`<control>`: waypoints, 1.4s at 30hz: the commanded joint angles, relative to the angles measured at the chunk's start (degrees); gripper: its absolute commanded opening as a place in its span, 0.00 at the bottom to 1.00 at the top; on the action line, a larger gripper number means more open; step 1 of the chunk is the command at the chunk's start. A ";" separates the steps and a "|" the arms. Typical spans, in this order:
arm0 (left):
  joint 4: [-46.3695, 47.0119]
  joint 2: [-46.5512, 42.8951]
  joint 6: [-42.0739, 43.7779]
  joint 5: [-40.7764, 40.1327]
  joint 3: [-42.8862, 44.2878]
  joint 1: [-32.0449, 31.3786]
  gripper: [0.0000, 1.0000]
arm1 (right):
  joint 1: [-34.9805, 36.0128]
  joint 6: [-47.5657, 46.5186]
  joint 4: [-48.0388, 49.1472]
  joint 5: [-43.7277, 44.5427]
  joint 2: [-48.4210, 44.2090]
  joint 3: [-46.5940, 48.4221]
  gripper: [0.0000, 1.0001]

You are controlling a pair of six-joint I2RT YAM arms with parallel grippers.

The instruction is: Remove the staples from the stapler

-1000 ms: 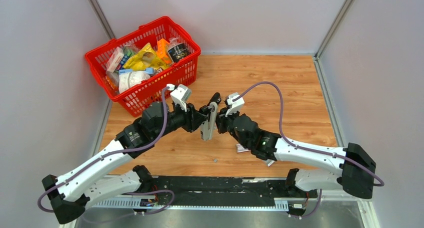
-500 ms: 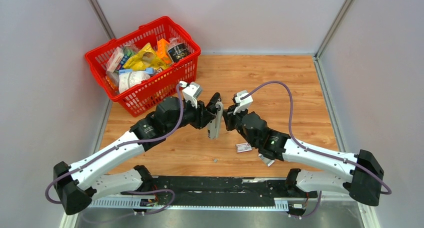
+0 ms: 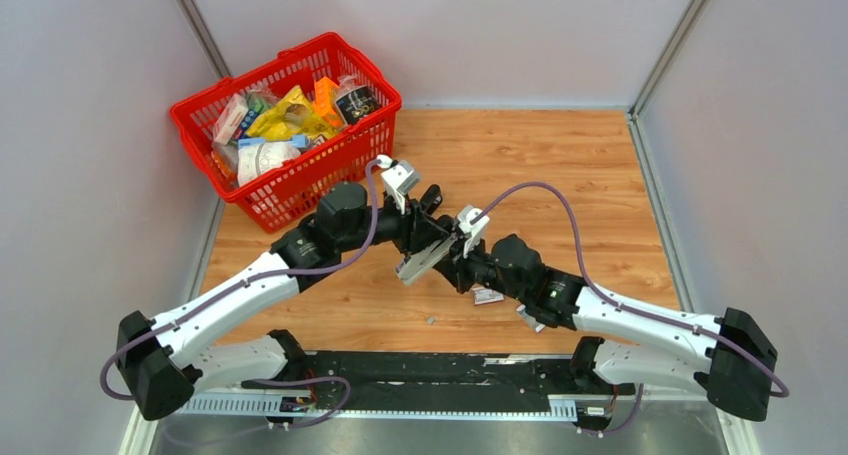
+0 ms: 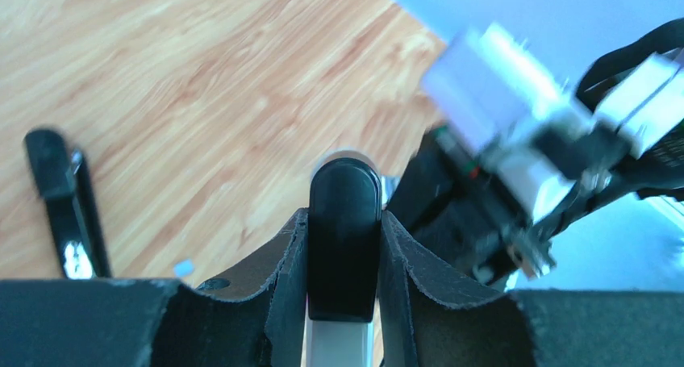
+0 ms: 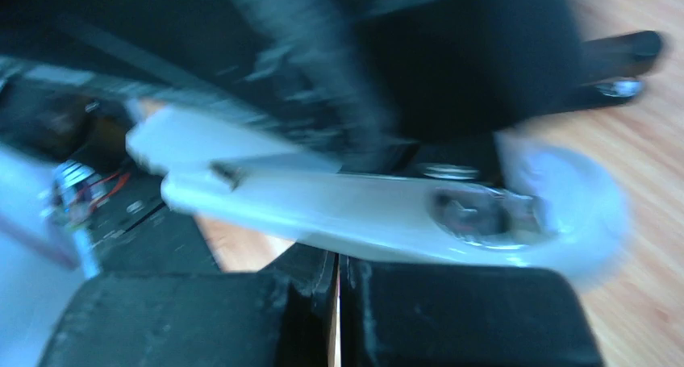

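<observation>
The stapler (image 3: pixel 424 259) is held above the table, its silver magazine slanting down to the left; a separate black object lies on the table behind. My left gripper (image 3: pixel 418 229) is shut on the stapler; the left wrist view shows its fingers (image 4: pixel 282 262) clamped on the black end (image 4: pixel 344 230). My right gripper (image 3: pixel 456 262) is shut, its fingertips just under the blurred silver magazine (image 5: pixel 339 210); nothing shows between them. A tiny grey staple bit (image 3: pixel 430 318) lies on the wood in front.
A red basket (image 3: pixel 345 45) full of packets stands at the back left. A small white-and-red box (image 3: pixel 487 296) lies on the table under my right arm. Grey walls close in both sides and the back.
My left gripper has moved right and farther out with the stapler, whose magazine has tilted from near upright to slanted. My right gripper has dropped lower and toward the front under it.
</observation>
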 commanded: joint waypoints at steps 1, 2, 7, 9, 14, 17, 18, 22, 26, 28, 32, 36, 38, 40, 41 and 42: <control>11.12 1.34 -0.48 15.52 3.29 -2.44 0.00 | 1.88 -0.68 10.14 -8.87 -3.82 2.57 0.00; 10.69 1.52 -0.04 14.48 3.38 -2.44 0.00 | 1.80 -0.77 8.56 -6.67 -4.52 2.57 0.00; 7.26 2.13 2.16 10.52 4.87 -2.44 0.00 | 1.88 0.36 -0.57 4.41 -7.95 3.36 0.00; 6.12 2.57 3.21 8.76 5.84 -2.35 0.00 | 1.89 1.77 -3.74 7.92 -10.06 3.01 0.00; 1.98 5.38 6.55 2.36 9.26 -2.35 0.00 | 1.80 5.11 -15.34 16.10 -16.21 3.09 0.00; 0.31 8.80 7.96 -2.48 11.98 -2.17 0.00 | 1.80 7.39 -19.48 18.31 -18.76 2.83 0.00; 0.22 9.68 8.14 -3.28 12.52 -2.09 0.00 | 1.88 7.92 -20.18 18.66 -19.38 2.57 0.00; 1.27 15.22 7.26 -4.25 15.07 0.11 0.00 | 1.80 10.38 -23.35 20.33 -20.97 2.22 0.00; 0.75 22.69 7.00 -4.61 19.89 3.18 0.00 | 1.80 12.66 -25.81 21.91 -21.23 1.95 0.00; 0.66 27.77 6.82 -5.13 22.09 4.15 0.00 | 1.88 13.55 -26.08 21.31 -21.06 1.51 0.00; 0.93 35.86 6.55 -5.13 26.83 5.64 0.00 | 1.80 15.04 -26.08 21.65 -21.06 0.37 0.00; 0.14 43.15 8.22 -5.13 32.54 6.35 0.00 | 1.80 16.71 -26.34 22.18 -20.88 -0.33 0.00; -1.00 46.41 8.92 -5.05 35.44 6.61 0.00 | 1.80 17.50 -26.43 22.53 -20.71 -0.77 0.00; -1.71 49.31 9.54 -5.57 37.99 6.70 0.00 | 1.88 18.29 -26.87 22.62 -20.35 -1.03 0.00; -2.32 50.38 9.81 -5.66 39.75 6.88 0.00 | 1.80 18.65 -26.96 22.71 -20.18 -1.12 0.00; -2.50 52.21 9.98 -5.66 40.55 7.05 0.00 | 1.80 19.00 -27.31 22.62 -20.09 -1.21 0.00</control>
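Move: The left hand already grips the opened gray stapler; its goal, the bare patch just right of the black stapler, lies some 15 cm ahead, 6 cm right and 22 cm below. The black stapler is about 13 cm ahead and 2 cm left; a loose staple strip, 5 cm ahead and 1 cm left; the staple box, 3 cm back and 11 cm right. From the right hand the bare patch is roughly 16 cm ahead, 5 cm right. Forward and down, after a brief lift of 3–4 cm, the left arm carries the gray stapler towards the table beside the black one, about 18 cm out and 7 cm right, rolling some 20 degrees while its fingers keep their hold. The right hand, fingers shut, draws back slightly, then swings about 10 cm right, away from the stapler, turning clockwise. ##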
